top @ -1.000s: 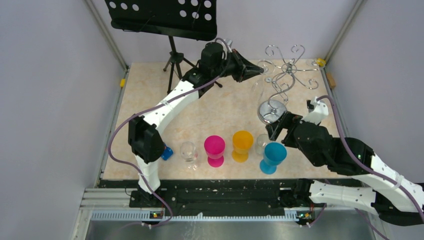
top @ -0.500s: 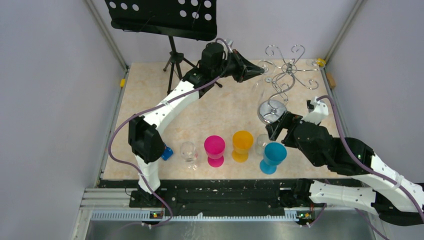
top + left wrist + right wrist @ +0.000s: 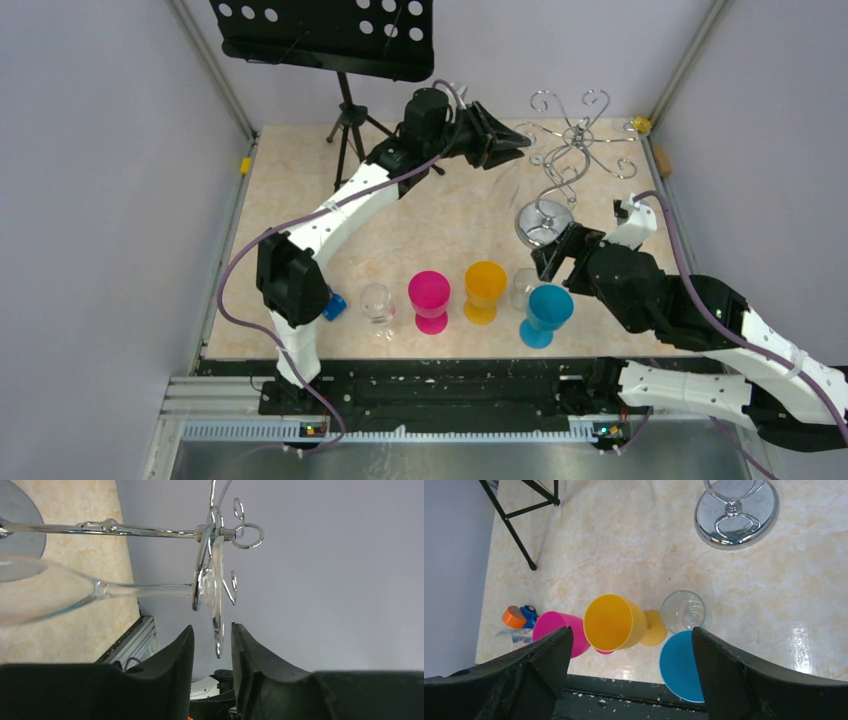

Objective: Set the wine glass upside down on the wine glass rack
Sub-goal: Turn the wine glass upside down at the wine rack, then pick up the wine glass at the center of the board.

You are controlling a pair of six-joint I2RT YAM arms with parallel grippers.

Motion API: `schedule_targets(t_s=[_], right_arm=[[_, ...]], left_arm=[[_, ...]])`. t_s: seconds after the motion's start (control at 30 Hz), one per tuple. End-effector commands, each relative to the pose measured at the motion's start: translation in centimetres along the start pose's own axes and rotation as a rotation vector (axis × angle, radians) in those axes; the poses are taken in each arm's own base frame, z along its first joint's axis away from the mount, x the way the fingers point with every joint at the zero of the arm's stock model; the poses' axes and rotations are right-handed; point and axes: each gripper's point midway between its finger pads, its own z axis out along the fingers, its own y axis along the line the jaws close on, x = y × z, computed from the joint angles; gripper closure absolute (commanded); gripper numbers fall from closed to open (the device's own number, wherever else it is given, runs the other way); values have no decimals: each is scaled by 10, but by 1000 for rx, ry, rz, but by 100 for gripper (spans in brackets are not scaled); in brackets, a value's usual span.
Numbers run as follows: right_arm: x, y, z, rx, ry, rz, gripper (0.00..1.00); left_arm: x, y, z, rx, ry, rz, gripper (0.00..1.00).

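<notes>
The clear wine glass hangs upside down from a hook arm of the chrome wine glass rack. Its bowl points down beside the rack's stem. In the left wrist view the glass foot sits in the hook, and its rim reaches between the fingertips of my left gripper. The jaws stand apart, with a gap on each side of the rim. From above, the left gripper is at the rack's left hooks. My right gripper hovers wide open and holds nothing, near the rack's round base.
A row of cups stands near the front: a clear glass, pink, yellow, a second clear glass and blue. A black music stand is at the back left. A small blue and orange object lies by the left arm's base.
My left gripper's jaws have parted and let go of the glass foot. The glass stays hanging on the rack. The right arm has not moved.
</notes>
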Motion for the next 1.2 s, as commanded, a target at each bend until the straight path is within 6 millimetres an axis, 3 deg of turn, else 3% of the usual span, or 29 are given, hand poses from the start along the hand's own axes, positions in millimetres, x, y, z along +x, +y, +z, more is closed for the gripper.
schedule_targets(t_s=[0.0,0.13,0.33,0.4,0.6,0.93,1.17], right_arm=[[-5,4,2,-8,-19,8,10],[-5,4,2,-9,-20,9,10],[-3,5,4,-7,-17,3,10],[-3,6,4,-7,-17,1,10],[-3,6,5,-5,-21,2,10],[2,16,11,-12,-3,-20,9],[3,18,15,-10,-4,-28,9]], left_arm=[[11,-32,-19,76,10,49,60],[14,-30,-21,74,25,49,45],[21,-29,-28,74,45,67,35],[23,-30,-31,76,45,85,20],[31,-20,-44,35,77,179,18],[39,38,-100,-120,80,289,18],[41,112,-161,-427,65,415,18]])
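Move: The wine glass already hangs by its foot in the wine rack's left curl. The foot's edge lies between the left hand's parted fingertips; the glass's middle is about 10 cm below the hand, 3 to its right and 1 ahead. The rack hub is level in height, 9 cm right and 4 ahead. The yellow goblet stands 31 cm below, 15 back and 5 left. From the right hand, the glass is roughly 20 cm ahead, 5 left and 3 below. Down by barely a centimetre first, the left hand spreads its fingers from a third to mostly open around the foot's edge. It then draws back and swings left and down away from the rack, ending about 10 cm left, 7 back and 6 lower, its fingertips tipping down nearly 20 degrees. The open, empty right hand drifts some 2 cm left. ##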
